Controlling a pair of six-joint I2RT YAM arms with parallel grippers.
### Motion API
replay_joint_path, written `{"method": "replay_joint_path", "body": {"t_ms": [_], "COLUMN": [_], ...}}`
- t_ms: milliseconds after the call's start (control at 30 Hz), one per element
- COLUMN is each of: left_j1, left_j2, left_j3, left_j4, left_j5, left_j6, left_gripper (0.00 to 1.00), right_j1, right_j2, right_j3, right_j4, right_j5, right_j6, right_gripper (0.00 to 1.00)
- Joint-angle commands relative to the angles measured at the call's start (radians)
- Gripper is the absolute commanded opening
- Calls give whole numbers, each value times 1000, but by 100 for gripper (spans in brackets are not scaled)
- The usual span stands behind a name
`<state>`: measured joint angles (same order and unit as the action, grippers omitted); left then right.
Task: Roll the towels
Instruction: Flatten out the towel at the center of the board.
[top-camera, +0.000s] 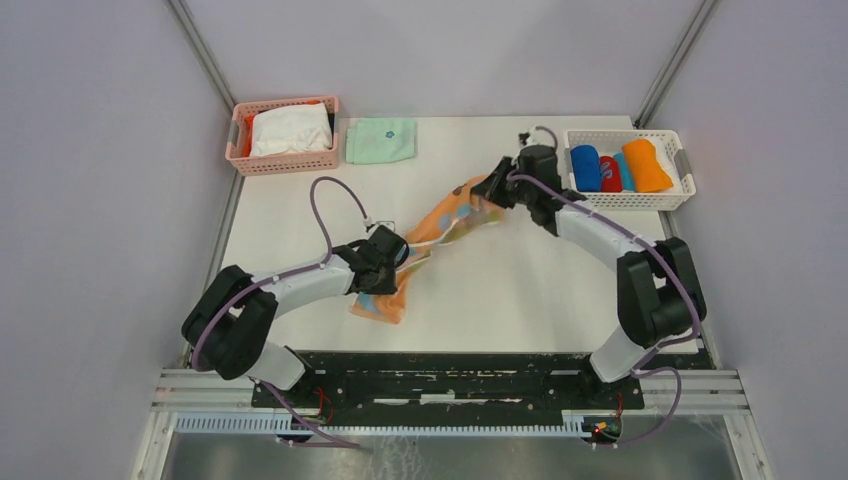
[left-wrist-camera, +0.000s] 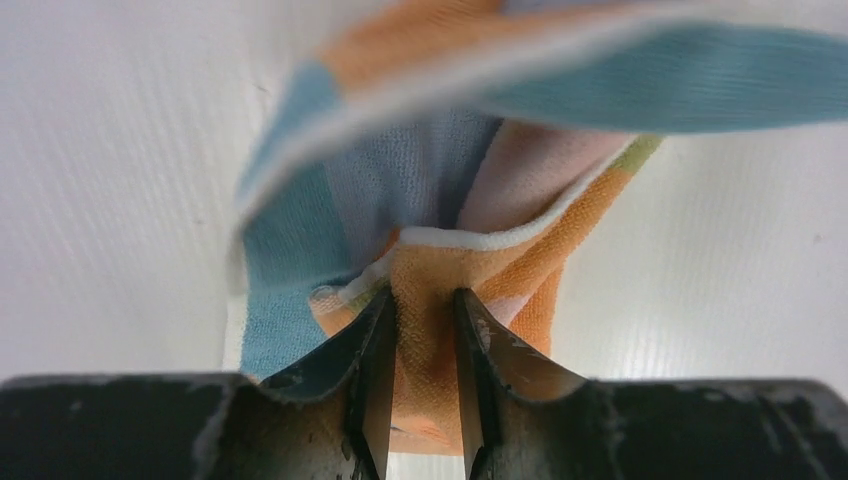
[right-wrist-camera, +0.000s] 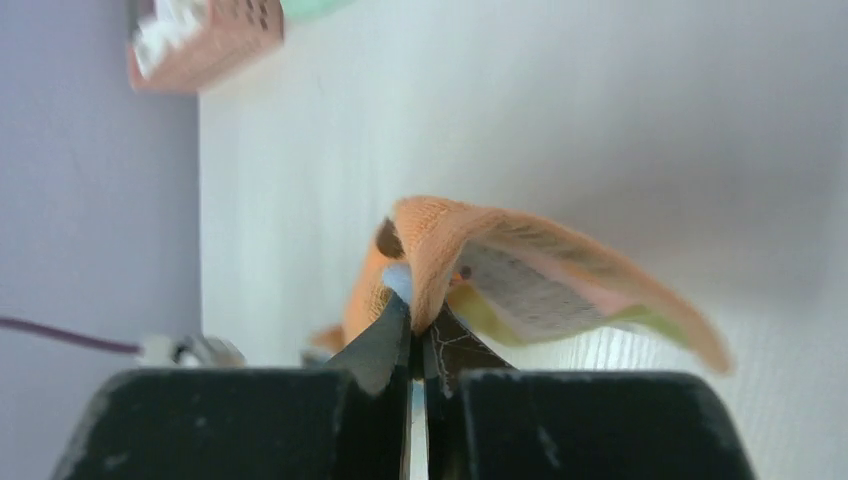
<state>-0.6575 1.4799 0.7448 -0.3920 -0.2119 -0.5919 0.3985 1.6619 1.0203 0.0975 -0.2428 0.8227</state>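
Observation:
A peach towel with light blue dots and pastel stripes (top-camera: 445, 222) hangs stretched in the middle of the table between my two grippers. My left gripper (top-camera: 385, 262) is partly open around a bunched fold at its near end (left-wrist-camera: 430, 190); the cloth fills the gap between its jaws (left-wrist-camera: 422, 300). At the far end, my right gripper (top-camera: 497, 190) is shut on a thin edge of the towel (right-wrist-camera: 520, 270), with its jaws (right-wrist-camera: 420, 318) nearly touching. A rolled blue towel (top-camera: 585, 168) and a rolled orange towel (top-camera: 647, 165) lie in the white basket (top-camera: 676, 143).
The white basket at the back right also holds a red roll (top-camera: 610, 173) and a teal roll. At the back left, a pink basket (top-camera: 285, 160) holds white cloth. A folded mint-green cloth (top-camera: 381, 140) lies beside it. Grey walls enclose the table.

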Motion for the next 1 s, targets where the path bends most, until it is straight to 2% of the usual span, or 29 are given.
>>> {"method": "replay_joint_path", "body": {"t_ms": [0,167,267,333,533,667,833,967], "left_j1": [-96,-153,-154,-153,-153,-152,-130,-38], "left_j2": [-3,-44,-60,-55,-64,-157,-269,-328], "left_j3": [-18,-19,-10,12,63,55,40,-30], "left_j4": [-101,-147,-141,-148,-162,-160,-212,-222], "left_j5": [-9,-5,-14,-38,-64,-41,-57,-44], "left_j6": [-54,-79,-78,-71,-77,-99,-157,-214], "left_gripper": [34,34,38,41,53,64,71,71], "right_j1": [-112,-200,-208,-208,-211,-210,-209,-210], "right_j2": [-77,-6,87,118,83,43,103,120], "right_j3": [190,315,454,478,353,227,226,198], "right_j4": [-268,-354,-470,-519,-601,-567,-545,-467], "right_j5": [81,163,141,97,110,113,24,-8], "right_j6": [8,-6,-112,-174,-341,-420,-423,-366], "right_gripper": [10,38,50,55,63,65,65,65]}}
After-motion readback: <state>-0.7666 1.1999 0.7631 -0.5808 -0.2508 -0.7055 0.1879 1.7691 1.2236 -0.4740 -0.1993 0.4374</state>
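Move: The left fingers hold a fold near the orange patterned towel's near end, whose middle lies about 8 cm back and 2 cm left; the board's near edge is some 17 cm straight back. The right fingers hold the raised far end; bare board for it lies roughly 9 cm right, 5 cm back and 13 cm below. From the right hand, the white basket is some 30 cm right and 5 cm ahead, the mint towel about 21 cm left and 12 cm ahead. Flinging up and out to the right and forward, the right hand swings the towel's far end some 15 cm while its fingers open and let go, then drops about 15 cm and draws back above that end, wide open, tipping to point downwards. The left hand drags its fold about 4 cm back and a little right, then opens off the cloth and rises. ##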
